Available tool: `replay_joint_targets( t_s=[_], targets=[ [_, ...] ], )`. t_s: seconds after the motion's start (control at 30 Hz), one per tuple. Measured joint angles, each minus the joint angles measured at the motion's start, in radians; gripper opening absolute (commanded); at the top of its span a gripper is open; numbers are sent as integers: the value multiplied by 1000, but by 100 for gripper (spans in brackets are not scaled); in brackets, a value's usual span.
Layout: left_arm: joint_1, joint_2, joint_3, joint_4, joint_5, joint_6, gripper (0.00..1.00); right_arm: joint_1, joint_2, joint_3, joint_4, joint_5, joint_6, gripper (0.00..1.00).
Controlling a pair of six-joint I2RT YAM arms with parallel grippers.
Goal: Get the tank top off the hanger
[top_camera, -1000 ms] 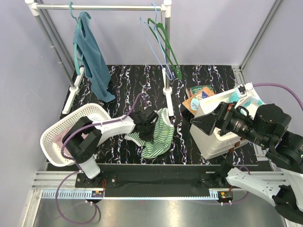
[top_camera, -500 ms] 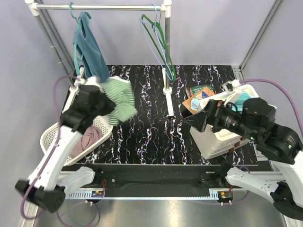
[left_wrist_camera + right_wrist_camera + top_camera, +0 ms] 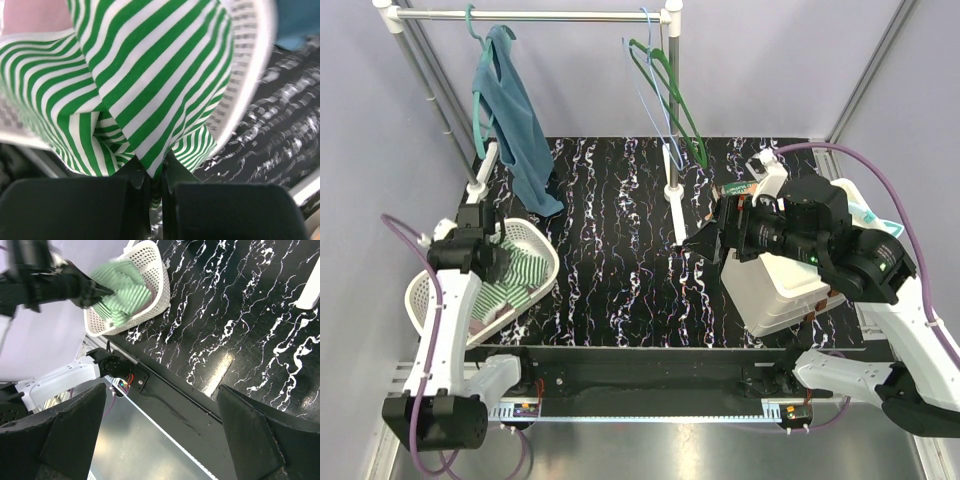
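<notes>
My left gripper (image 3: 492, 262) is shut on a green-and-white striped tank top (image 3: 517, 278), which hangs over the white basket (image 3: 546, 243) at the table's left edge. In the left wrist view the striped cloth (image 3: 150, 75) is pinched between the closed jaws of the left gripper (image 3: 156, 172) and spreads over the basket rim (image 3: 252, 75). A teal tank top (image 3: 515, 125) hangs on a teal hanger (image 3: 480, 110) at the rail's left end. My right gripper (image 3: 703, 245) hovers open and empty over the table's right middle; its view shows the right gripper (image 3: 165, 432) wide apart.
An empty green hanger (image 3: 672, 95) and a blue hanger (image 3: 655, 90) hang at the right end of the rail (image 3: 530, 16). A white box (image 3: 785, 285) and books (image 3: 740, 198) sit at the right. A pink garment (image 3: 30, 15) lies in the basket.
My left arm swung the striped top from the table's middle up and left, then over the basket. My right arm moved left and further out over the table.
</notes>
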Motion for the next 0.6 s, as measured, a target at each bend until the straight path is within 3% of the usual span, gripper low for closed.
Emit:
replay_joint_targets(
  t_s=[0.17, 0.33, 0.47, 0.5, 0.6],
  targets=[
    [100, 93, -97, -21, 77, -209, 0, 0, -3, 5, 0, -20, 3, 100],
    [218, 176, -126, 32, 120, -310, 3, 0, -15, 5, 0, -39, 19, 100],
    [276, 194, -124, 66, 117, -347, 39, 0, -32, -2, 1, -53, 38, 100],
    [284, 194, -122, 69, 115, -355, 65, 0, -37, -5, 0, -56, 41, 100],
    [303, 194, -110, 80, 115, -376, 95, 0, -41, -9, 0, -62, 47, 100]
  ],
)
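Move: The left hand already holds the striped tank top over the laundry basket, whose middle lies about 4 cm to its left, 1 cm back and some 14 cm below. The pink top lies in the basket about 9 cm back and 4 cm left of the hand, 14 cm down. The teal top hangs some 18 cm ahead, 8 cm right and about 12 cm higher. From the right hand, the basket is about 45 cm left, 4 cm ahead and 34 cm below. Still pinching the striped tank top, the left hand lowers it about 7 cm into the basket, then eases some 4 cm left while the wrist swings roughly 35 degrees counter-clockwise. Only near the end do the fingers spread to about two-thirds open and let go of the cloth. ##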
